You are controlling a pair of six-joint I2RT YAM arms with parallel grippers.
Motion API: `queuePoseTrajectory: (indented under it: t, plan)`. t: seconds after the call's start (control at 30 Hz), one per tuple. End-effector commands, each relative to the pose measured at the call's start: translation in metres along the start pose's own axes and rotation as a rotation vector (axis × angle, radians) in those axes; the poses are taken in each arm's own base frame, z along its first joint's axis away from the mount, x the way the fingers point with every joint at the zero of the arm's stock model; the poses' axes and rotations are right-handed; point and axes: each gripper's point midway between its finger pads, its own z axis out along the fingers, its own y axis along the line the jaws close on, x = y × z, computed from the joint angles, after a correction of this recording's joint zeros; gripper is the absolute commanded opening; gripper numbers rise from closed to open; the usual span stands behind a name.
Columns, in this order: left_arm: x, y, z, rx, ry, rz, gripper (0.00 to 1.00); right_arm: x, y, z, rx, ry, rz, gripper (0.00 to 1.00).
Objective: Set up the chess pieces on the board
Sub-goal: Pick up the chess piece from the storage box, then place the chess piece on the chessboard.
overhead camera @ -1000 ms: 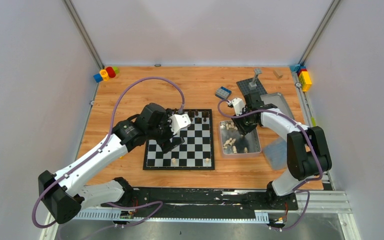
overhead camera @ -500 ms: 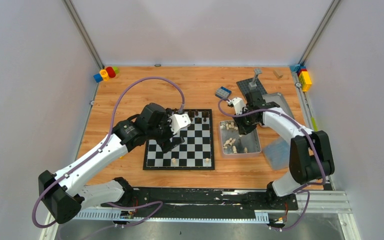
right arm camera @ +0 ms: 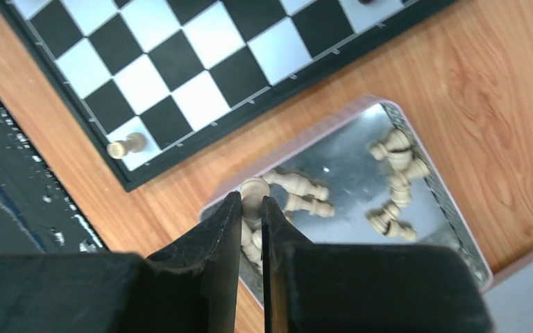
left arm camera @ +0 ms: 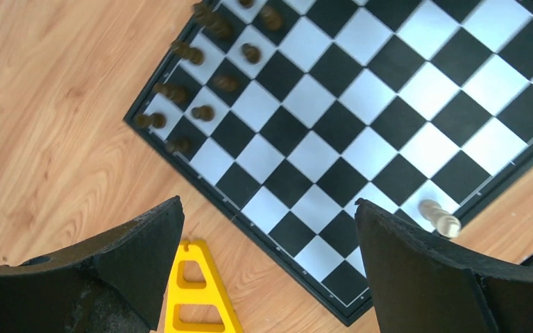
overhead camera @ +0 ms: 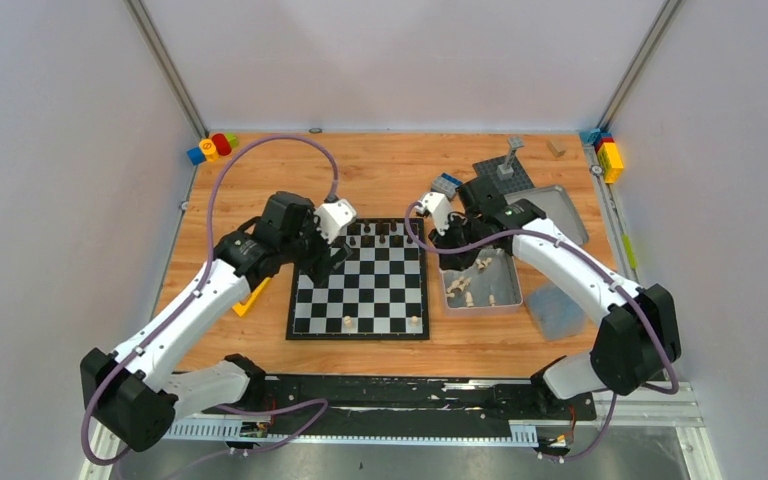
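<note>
The board [overhead camera: 358, 285] lies mid-table. Several dark chess pieces [overhead camera: 381, 236] stand on its far rows, and in the left wrist view they [left arm camera: 202, 112] fill the corner squares. Two pale pieces [overhead camera: 347, 323] stand on the near row; both show in the left wrist view. My left gripper [overhead camera: 322, 262] [left arm camera: 268, 202] hangs open and empty above the board's left edge. My right gripper [overhead camera: 449, 256] [right arm camera: 251, 201] is shut on a pale piece [right arm camera: 254, 187], raised over the left end of the metal tin [right arm camera: 451, 229], where several pale pieces [right arm camera: 392, 182] lie.
A yellow triangular part [left arm camera: 194, 291] lies on the wood left of the board. A grey studded plate [overhead camera: 500, 175], a blue brick [overhead camera: 447, 183] and a silver lid [overhead camera: 560, 210] sit behind the tin [overhead camera: 508, 290]. Coloured bricks [overhead camera: 210, 148] occupy the back corners.
My right gripper has shut on a pale piece in the tin and moved left and up with it. My left arm has drawn back from mid-board toward the board's far left corner.
</note>
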Motion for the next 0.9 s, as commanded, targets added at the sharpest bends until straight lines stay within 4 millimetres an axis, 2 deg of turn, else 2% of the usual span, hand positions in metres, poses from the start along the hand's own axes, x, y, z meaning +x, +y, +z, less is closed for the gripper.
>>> queuePoseTrajectory:
  t: [0.0, 0.13, 0.3, 0.5, 0.87]
  plan:
    - [-0.016, 0.035, -0.015, -0.098, -0.082, -0.125, 1.00, -0.025, 0.031, 0.006, -0.103, -0.032, -0.042, 0.00]
    - [-0.005, 0.067, -0.028, -0.192, -0.088, -0.232, 1.00, -0.026, 0.062, 0.027, -0.168, 0.015, -0.123, 0.00]
    - [0.009, 0.096, -0.044, -0.281, -0.098, -0.335, 1.00, -0.016, 0.077, 0.054, -0.191, 0.104, -0.176, 0.01]
    - [0.007, 0.103, -0.053, -0.298, -0.130, -0.361, 1.00, -0.010, 0.087, 0.072, -0.206, 0.150, -0.203, 0.01]
    - [0.006, 0.100, -0.049, -0.274, -0.135, -0.357, 1.00, 0.001, 0.085, 0.091, -0.177, 0.201, -0.218, 0.02]
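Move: The right hand holds a cream chess piece, bound for the dark square just ahead of the board's near right corner: about 6 cm back, 8 cm left and 9 cm below. The piece already on that corner stands about 10 cm back and 8 cm left; the storage box's middle lies some 9 cm right and 1 cm ahead, both about 10 cm lower. From the left hand, that square is about 18 cm right, 3 cm back and 13 cm down. Still pinching the cream piece, the right hand carries it left and back from beside the storage box to the near right corner of the board, about 10 cm across, then sinks about 7 cm towards the dark square next to the corner piece, turning some 15 degrees counter-clockwise. The empty left hand, fingers staying wide open, swings out of the way over the board, about 9 cm left and a little forward, rising slightly and turning counter-clockwise. ##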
